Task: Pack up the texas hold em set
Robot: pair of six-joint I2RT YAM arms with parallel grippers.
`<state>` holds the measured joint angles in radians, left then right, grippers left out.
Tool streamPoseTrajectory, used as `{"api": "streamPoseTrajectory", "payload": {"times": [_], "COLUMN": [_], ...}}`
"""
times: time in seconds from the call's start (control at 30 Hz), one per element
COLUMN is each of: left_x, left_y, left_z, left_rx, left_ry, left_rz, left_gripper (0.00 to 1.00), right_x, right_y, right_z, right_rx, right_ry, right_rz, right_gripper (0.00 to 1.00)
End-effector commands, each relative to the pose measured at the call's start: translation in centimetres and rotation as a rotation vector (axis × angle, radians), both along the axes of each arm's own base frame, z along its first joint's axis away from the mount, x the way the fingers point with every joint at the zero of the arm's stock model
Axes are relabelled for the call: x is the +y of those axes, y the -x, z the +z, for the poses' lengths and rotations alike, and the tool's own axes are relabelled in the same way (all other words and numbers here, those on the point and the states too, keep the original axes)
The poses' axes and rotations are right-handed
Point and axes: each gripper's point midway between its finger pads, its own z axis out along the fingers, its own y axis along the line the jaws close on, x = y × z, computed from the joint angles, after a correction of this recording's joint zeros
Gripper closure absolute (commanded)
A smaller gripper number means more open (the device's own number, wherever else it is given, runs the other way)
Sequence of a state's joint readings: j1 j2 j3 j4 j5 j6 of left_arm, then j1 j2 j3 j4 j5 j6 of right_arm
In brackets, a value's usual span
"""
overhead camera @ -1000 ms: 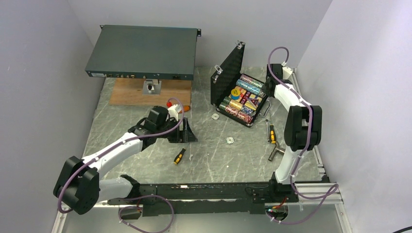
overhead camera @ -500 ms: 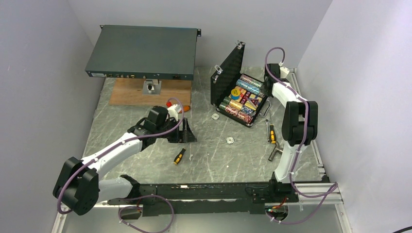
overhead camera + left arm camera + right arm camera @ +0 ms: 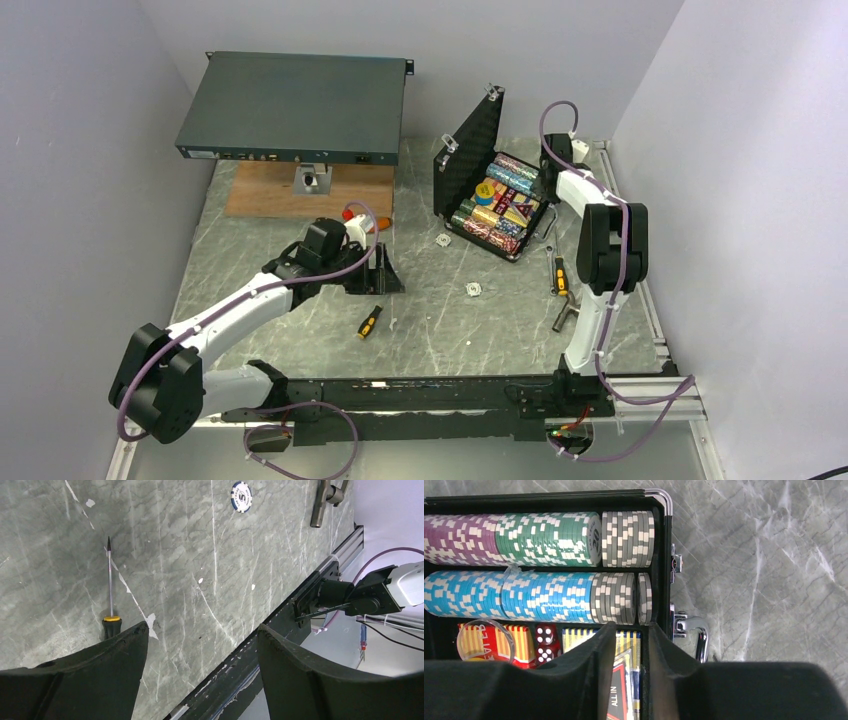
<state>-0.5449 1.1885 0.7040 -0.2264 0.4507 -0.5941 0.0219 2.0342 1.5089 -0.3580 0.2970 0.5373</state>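
Observation:
The black case (image 3: 527,243) stands open at the back right, its lid (image 3: 470,150) upright. Inside lie purple, green and grey chip rows (image 3: 544,537), a blue and grey row (image 3: 524,597), red dice (image 3: 545,642), the blue-yellow card box (image 3: 629,637) and a red "ALL IN" token (image 3: 620,695). My right gripper (image 3: 633,627) hovers over the case's handle end (image 3: 548,178), jaws slightly open, nothing between them. A few grey chips sit slightly apart from their row. Loose chips (image 3: 443,240) (image 3: 474,290) lie on the table. My left gripper (image 3: 383,270) is open and empty.
A dark-green rack unit (image 3: 295,105) rests on a wooden board (image 3: 260,190) at the back left. Screwdrivers lie at mid-table (image 3: 369,322) and right (image 3: 560,275), beside a metal T-handle tool (image 3: 568,315). The left wrist view shows a chip (image 3: 241,496) and a screwdriver (image 3: 110,580).
The right arm has lowered slightly by the case's right end. The left arm has not moved.

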Motion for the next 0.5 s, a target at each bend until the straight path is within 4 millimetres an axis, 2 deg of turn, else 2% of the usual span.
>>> {"api": "streamPoseTrajectory", "payload": {"times": [0.0,0.07,0.2,0.27,0.37,0.47], "left_x": [-0.3,-0.2,-0.3,-0.2,0.0,-0.1], "left_y": [-0.4,-0.3,0.0,0.2,0.5,1.0], "left_z": [1.8,1.8,1.8,1.8,1.6,1.2], "left_rx": [-0.059,-0.06,-0.052,-0.053,-0.049,-0.037], "left_ry": [0.019,0.024,0.034,0.036,0.033,0.038], "left_rz": [-0.01,-0.007,-0.008,-0.004,0.005,0.008], "left_gripper": [0.19,0.19,0.19,0.19,0.19,0.19], "right_x": [-0.4,-0.1,0.3,1.5,5.1,10.4], "right_y": [-1.1,-0.8,0.1,0.9,2.6,4.9], "right_z": [3.6,4.2,5.8,6.7,8.0,9.1], "right_rx": [-0.081,-0.09,-0.108,-0.104,-0.135,-0.209], "right_ry": [0.019,0.014,0.025,0.029,0.03,0.033], "right_rz": [0.017,0.029,0.055,0.105,0.228,0.399], "right_gripper": [0.63,0.57,0.53,0.47,0.3,0.19]}}
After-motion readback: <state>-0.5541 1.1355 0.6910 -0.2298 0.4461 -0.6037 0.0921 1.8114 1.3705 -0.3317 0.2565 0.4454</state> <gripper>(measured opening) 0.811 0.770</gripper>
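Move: The farther loose chip, on the table left of the case, lies about 26 cm left of the right hand, 14 cm back and 5 cm down. The nearer loose chip is some 20 cm left and 25 cm back; the grey chips ending the blue row sit about 1 cm ahead, and the card deck 5 cm back and 5 cm left. From the left hand the farther chip is some 15 cm ahead, 12 cm right, 11 cm down. The grey chips at the end of the blue row are left in their slot as the right hand's already parted fingers spread wide over them. After a brief pause the hand quickens up out of the case, about 5 cm, swinging some 4 cm left and 3 cm back across it, towards the loose chips, turning about 10 degrees counter-clockwise. ##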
